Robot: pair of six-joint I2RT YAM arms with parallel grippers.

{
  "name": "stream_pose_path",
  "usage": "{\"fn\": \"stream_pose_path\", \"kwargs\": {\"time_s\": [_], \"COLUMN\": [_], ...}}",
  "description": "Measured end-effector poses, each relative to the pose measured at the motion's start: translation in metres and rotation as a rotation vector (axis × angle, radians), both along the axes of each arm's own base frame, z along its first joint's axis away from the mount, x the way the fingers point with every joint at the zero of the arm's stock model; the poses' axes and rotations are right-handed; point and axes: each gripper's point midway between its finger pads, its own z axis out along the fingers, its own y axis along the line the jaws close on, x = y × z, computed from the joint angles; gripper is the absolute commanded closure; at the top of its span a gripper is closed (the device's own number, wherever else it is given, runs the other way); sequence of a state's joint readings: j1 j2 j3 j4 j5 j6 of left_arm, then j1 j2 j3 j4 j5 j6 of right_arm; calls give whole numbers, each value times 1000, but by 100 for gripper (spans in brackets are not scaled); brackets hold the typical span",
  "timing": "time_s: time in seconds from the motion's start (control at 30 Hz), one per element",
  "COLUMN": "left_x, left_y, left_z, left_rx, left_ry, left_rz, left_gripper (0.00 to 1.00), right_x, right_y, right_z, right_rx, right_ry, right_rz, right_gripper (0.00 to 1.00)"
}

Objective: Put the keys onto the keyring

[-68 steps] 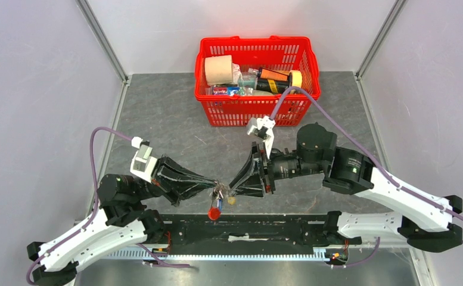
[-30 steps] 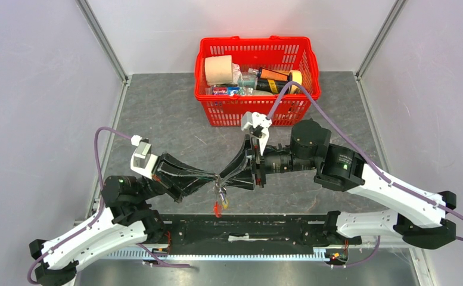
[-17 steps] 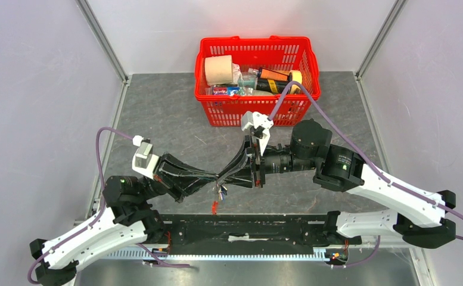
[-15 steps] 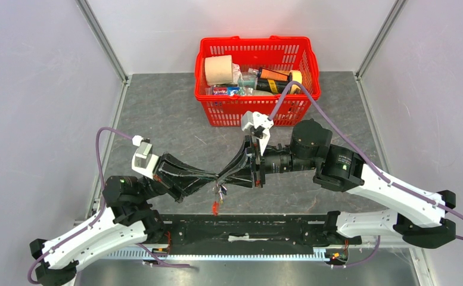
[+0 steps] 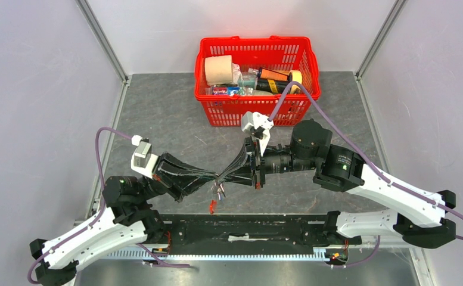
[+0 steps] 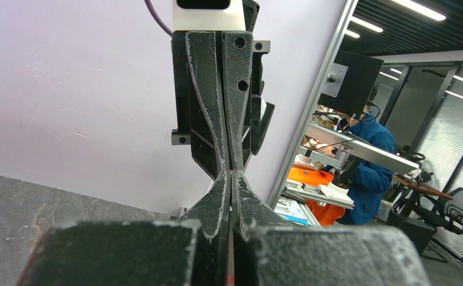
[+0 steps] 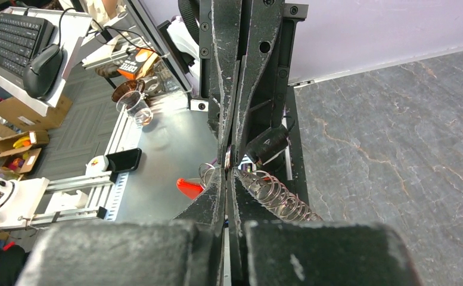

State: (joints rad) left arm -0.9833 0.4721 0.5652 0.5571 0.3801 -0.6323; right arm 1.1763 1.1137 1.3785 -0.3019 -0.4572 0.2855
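The two arms meet tip to tip over the near middle of the table. My left gripper [image 5: 216,179] is shut, and the keyring [image 5: 218,189] hangs from its tips. The red strap [image 5: 212,207] dangles lowest. My right gripper [image 5: 223,177] is shut against the same spot from the other side. In the right wrist view my right gripper [image 7: 229,176] pinches a thin metal ring edge. The silvery coil [image 7: 276,199], the red strap [image 7: 190,187] and a dark key head [image 7: 266,143] sit just behind. In the left wrist view my left gripper [image 6: 231,179] is shut, tip to tip with the other fingers.
A red basket [image 5: 257,113] with a paper roll, bottles and tape stands at the back middle of the grey table. A black rail [image 5: 246,226] runs along the near edge between the arm bases. Metal frame posts stand at the back corners.
My right gripper's jaws have closed onto the spot at the left gripper's tips. The hanging bundle has swung a little to the left. The left gripper has stayed shut.
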Motion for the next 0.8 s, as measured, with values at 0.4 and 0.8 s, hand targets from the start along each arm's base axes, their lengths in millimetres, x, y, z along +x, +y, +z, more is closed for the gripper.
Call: {"fn": "stream_pose_path", "kwargs": {"time_s": [0.4, 0.8], "left_x": [-3, -16], "left_y": [-2, -16], "left_z": [-5, -34], "left_rx": [17, 204], "left_ry": [17, 68], "left_rz": [-25, -138], "left_gripper": [72, 66], "right_x": [-2, -26], "right_y": [-5, -23], "right_z": [-4, -44], "right_rx": [-47, -231], "right_ry": [13, 104], "right_rz": [3, 102], "right_gripper": [100, 100]}}
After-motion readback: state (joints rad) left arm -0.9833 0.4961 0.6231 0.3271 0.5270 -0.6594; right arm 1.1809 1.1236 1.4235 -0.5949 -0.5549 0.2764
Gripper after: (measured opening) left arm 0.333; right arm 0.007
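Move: The keyring's metal loop is pinched at both pairs of fingertips, so it lies right at the left hand's finger point and right at the right hand's too, within about 1 cm each way. From either hand, the small keys hang roughly 3 cm below and 1 cm back. The red tag hangs about 4 cm back, 4 cm below and 1 cm to the left. The keyring is passed into the right hand's sole hold: the left fingers open about a third and let go, while the right fingers keep their pinch and, after a short wait, carry the ring down, back and to the right by some 5 cm, tipping down about 15 degrees. The open left hand sinks after it, mostly down, also back and right, its fingers tilting downward too. ##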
